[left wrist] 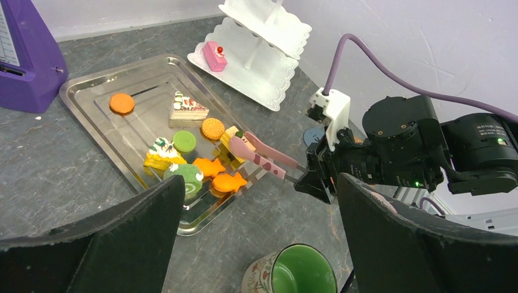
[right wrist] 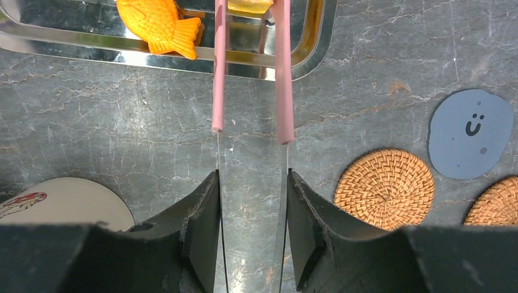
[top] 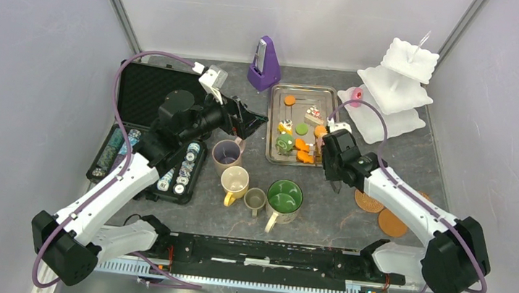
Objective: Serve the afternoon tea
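Note:
My right gripper point(right wrist: 251, 177) is shut on a pair of pink tongs point(right wrist: 218, 73). The tongs reach over the rim of the steel tray point(right wrist: 317, 43), their tips on either side of a yellow pastry point(left wrist: 231, 135), beside an orange fish pastry point(right wrist: 157, 24). Several more pastries lie in the tray point(top: 274, 119). One pink pastry point(top: 356, 96) sits on the bottom tier of the white stand point(top: 397, 88). The mauve point(top: 227, 153), yellow point(top: 235, 181), olive point(top: 255, 201) and big green point(top: 285, 197) mugs stand on the table. My left gripper point(top: 252, 120) hovers open and empty left of the tray.
Two cork coasters point(top: 369, 201) point(top: 392, 223) and a blue-grey face coaster point(right wrist: 470, 133) lie on the table under my right arm. A purple metronome point(top: 264, 63) stands behind the tray. An open black case of poker chips point(top: 149, 131) lies at the left.

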### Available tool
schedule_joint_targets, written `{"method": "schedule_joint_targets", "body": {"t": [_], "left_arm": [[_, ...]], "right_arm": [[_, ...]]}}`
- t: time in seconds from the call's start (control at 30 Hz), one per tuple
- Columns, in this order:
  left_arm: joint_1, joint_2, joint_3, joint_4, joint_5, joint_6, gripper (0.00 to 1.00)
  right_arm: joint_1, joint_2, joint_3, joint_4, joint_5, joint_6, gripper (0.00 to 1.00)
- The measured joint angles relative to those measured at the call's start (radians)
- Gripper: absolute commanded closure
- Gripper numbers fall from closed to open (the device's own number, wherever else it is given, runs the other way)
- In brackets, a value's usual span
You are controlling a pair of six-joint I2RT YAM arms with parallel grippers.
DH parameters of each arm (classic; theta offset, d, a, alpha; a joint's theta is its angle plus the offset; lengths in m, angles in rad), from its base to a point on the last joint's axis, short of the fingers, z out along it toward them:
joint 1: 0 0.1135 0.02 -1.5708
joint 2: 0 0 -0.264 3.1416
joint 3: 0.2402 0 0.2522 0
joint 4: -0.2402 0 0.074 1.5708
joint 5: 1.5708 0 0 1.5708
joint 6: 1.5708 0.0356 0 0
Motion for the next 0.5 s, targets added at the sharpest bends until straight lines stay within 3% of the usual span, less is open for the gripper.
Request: {"method": "schedule_joint_targets", "body": {"t": [0.33, 0.5], "left_arm": [[-0.006, 0.0, 0.0, 0.0, 0.0, 0.0, 0.0], [-0.006, 0.0, 0.001, 0.0, 0.0, 0.0, 0.0]], "right_arm": [[-0.018, -0.037, 0.002, -0.021, 0.06, -0.014, 1.0], [-0.172, -0.084, 0.003, -0.025, 0.073, -0.061, 1.0]]}}
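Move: The right hand already has the yellow cake squeezed in the pink tongs, some 14 cm ahead of it, 2 cm left and 6 cm down. The cake stand's bottom tier lies about 26 cm ahead, 15 cm to the right and 5 cm below this hand; the pink cake on it is 4 cm farther out and 7 cm left of the tier's middle. The nearest woven coaster is level with the hand, 11 cm right. From the left hand the tier is roughly 26 cm ahead, 34 cm right, far below. Rightward, slowly at first and then quickening, the right arm sweeps about 6 cm and rises some 2.5 cm, swinging the tongs clockwise by roughly 10 degrees and easing a little forward at the end. The fingers keep squeezing the tongs shut on the yellow cake as it is carried off the tray towards the stand's bottom tier. ##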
